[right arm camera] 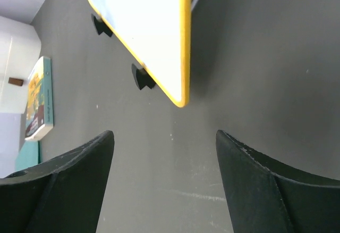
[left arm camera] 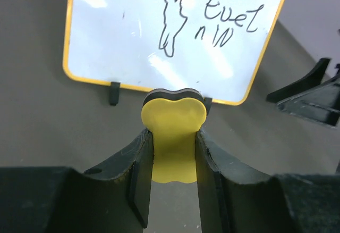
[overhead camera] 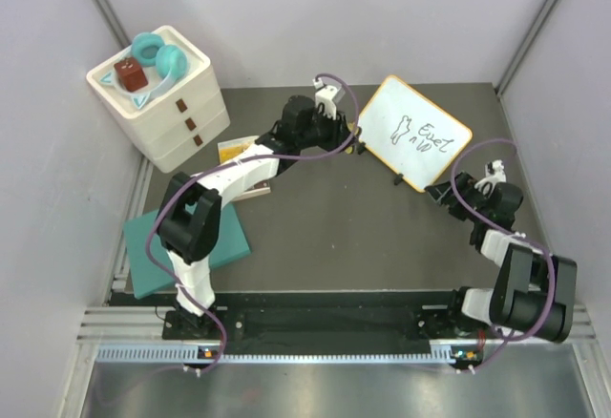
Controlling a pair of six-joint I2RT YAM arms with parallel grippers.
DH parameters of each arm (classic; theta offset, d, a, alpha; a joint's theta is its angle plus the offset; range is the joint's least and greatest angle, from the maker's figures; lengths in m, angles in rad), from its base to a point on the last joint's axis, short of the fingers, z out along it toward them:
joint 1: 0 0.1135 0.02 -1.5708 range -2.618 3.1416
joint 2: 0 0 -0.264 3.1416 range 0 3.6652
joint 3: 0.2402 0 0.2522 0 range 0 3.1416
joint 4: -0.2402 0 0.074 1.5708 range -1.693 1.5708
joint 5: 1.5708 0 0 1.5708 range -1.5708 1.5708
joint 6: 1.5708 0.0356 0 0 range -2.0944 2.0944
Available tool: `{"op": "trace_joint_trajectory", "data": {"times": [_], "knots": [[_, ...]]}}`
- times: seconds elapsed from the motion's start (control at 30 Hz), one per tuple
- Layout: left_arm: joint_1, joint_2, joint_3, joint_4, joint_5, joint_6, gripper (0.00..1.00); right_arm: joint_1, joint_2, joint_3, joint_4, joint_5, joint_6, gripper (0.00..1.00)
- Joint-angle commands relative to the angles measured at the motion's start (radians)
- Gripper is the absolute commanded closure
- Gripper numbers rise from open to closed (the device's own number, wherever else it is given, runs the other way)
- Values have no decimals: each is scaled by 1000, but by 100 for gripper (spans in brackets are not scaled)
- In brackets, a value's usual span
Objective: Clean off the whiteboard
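The whiteboard (overhead camera: 415, 132) stands tilted on small black feet at the back right, with black scribbles on its face. In the left wrist view it (left arm camera: 133, 41) fills the top, a figure and letters drawn on it. My left gripper (left arm camera: 173, 158) is shut on a yellow eraser (left arm camera: 173, 118) with a black underside, held just in front of the board's lower edge; this gripper shows in the top view (overhead camera: 350, 141) at the board's left corner. My right gripper (right arm camera: 164, 142) is open and empty, just below the board's near corner (right arm camera: 159, 41), and shows in the top view (overhead camera: 442, 193).
A white drawer unit (overhead camera: 167, 113) at the back left carries teal headphones (overhead camera: 156, 53) and a brown box (overhead camera: 131, 75). A book (overhead camera: 239, 154) lies beside it. A flat teal rectangle (overhead camera: 181, 246) lies at the left. Grey walls close in on both sides.
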Motion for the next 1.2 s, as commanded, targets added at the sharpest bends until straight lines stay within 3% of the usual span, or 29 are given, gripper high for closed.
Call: {"op": "trace_joint_trajectory", "data": {"times": [0.0,0.2,0.5,0.73,1.17], "knots": [[-2,27,14,178,62,-102,100,7,82,26,127,-60,37,24],[-2,65,35,232,112,-106,100,7,190,47,234,-94,109,25],[-4,159,124,282,140,-169,100,7,383,43,470,-138,232,39],[-4,219,210,272,139,-175,100,7,431,86,417,-138,240,49],[-21,343,316,336,119,-261,100,7,528,148,409,-183,284,59]]}}
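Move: The eraser is already in the left gripper. From there the whiteboard's middle lies about 15 cm right, 12 cm ahead and 10 cm lower; the drawn figure is some 12 cm right and 13 ahead, the lettering 21 right and 10 ahead. From the open right gripper, the board's near right corner is about 5 cm ahead, 4 left and 4 below, with the board's right foot 10 cm left and 10 ahead. Bring the left gripper about 7 cm right and 5 cm forward towards the whiteboard at nearly constant height, keeping hold of the eraser and tilting the fingers up some 15 degrees towards level. Meanwhile ease the right gripper down and forward, about 4 cm each, to the board's near right corner, rolling its left side up and narrowing the fingers to roughly half their gap around that corner. ##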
